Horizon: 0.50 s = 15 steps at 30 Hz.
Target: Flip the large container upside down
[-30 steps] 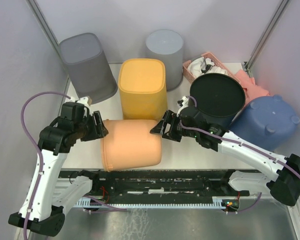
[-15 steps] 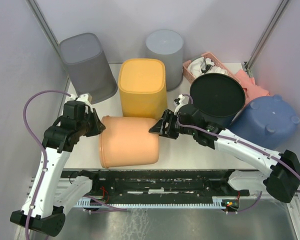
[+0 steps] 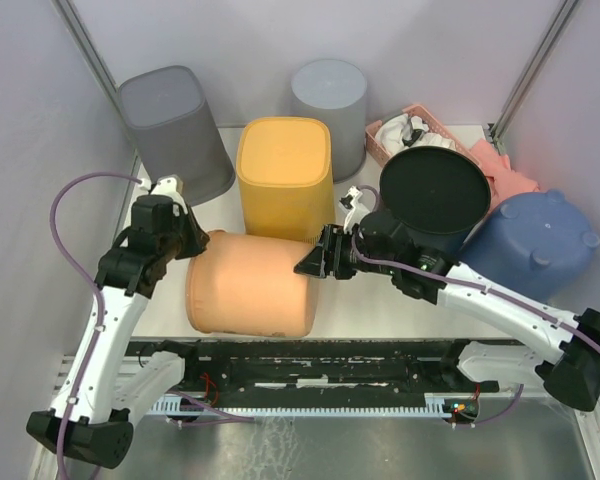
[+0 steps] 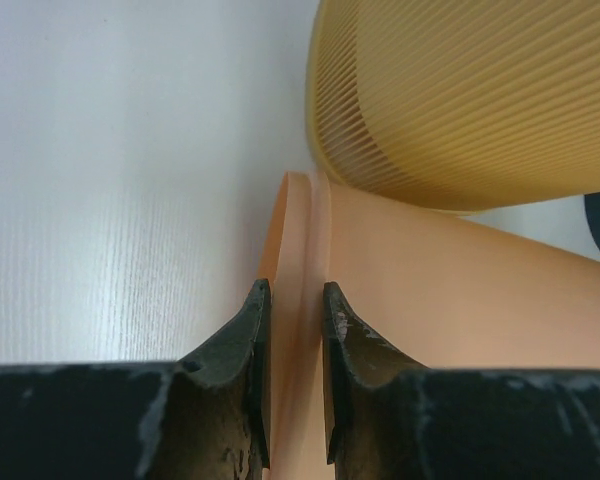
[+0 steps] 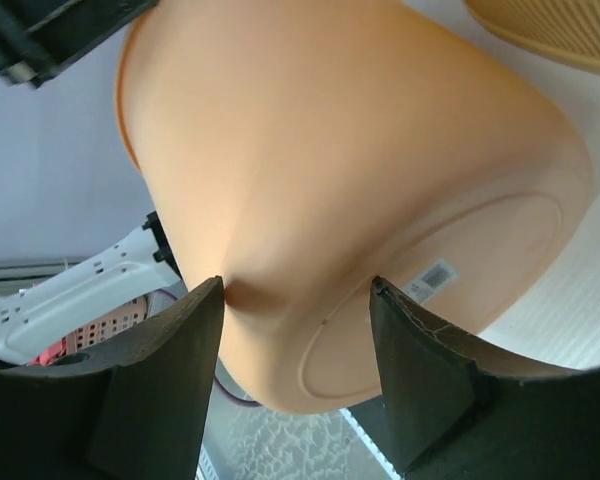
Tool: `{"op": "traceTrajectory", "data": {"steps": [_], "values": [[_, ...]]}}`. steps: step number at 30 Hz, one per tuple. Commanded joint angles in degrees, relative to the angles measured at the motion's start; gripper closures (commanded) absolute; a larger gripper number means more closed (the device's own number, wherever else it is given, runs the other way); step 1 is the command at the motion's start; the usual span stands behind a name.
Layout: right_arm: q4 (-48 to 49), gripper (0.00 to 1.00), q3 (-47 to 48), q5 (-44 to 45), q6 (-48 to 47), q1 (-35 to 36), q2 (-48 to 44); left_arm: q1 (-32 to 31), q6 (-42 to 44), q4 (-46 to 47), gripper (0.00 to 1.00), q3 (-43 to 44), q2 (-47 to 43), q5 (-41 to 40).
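Observation:
The large container (image 3: 250, 285) is a peach plastic bin lying on its side at the table's near middle, mouth to the left. My left gripper (image 3: 192, 245) is shut on its rim, one finger inside and one outside. The left wrist view shows the rim (image 4: 302, 220) pinched between the left gripper (image 4: 292, 300) fingers. My right gripper (image 3: 315, 262) is at the container's base end. In the right wrist view the right gripper (image 5: 295, 287) straddles the bottom corner of the container (image 5: 360, 150). One fingertip (image 5: 215, 290) presses the side wall and the other touches the base.
A yellow ribbed bin (image 3: 283, 175) stands upside down just behind the container, close to its side (image 4: 460, 90). Two grey bins (image 3: 170, 130) (image 3: 330, 100) stand at the back. A black round bin (image 3: 435, 195), a blue bin (image 3: 535, 245) and a pink basket (image 3: 410, 125) crowd the right.
The left gripper closed on the rim and moved back. The container's mouth end shifted left and its body turned. The right gripper's jaws narrowed onto the base corner.

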Motion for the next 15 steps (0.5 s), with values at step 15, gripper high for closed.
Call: {"op": "traceTrajectory", "data": {"steps": [15], "values": [[18.52, 0.33, 11.15, -5.54, -4.56, 9.13, 3.9, -1.99, -6.48, 12.29, 0.97, -3.67, 11.18, 14.44]]}}
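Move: The left fingers already pinch the orange container's rim as it lies on its side; its middle is about 10 cm right, 7 cm back and 7 cm below that hand. The right fingers straddle the edge of its base, with the middle some 9 cm left, 3 cm back and 6 cm below. The yellow container stands about 14 cm ahead and 3 cm left of the right hand; the tall grey bin is some 18 cm ahead and 2 cm left of the left hand. The right hand comes free of the container's base edge and sweeps up about 15 cm, drifting some 5 cm left and 4 cm back over the container, its wrist rotating roughly 30 degrees so the fingers tip upward with their gap unchanged. Meanwhile the left hand sinks about 5 cm, then slides some 5 cm to the right, tipping its fingers a little further down; the rim comes out from between them and they shut on nothing. ##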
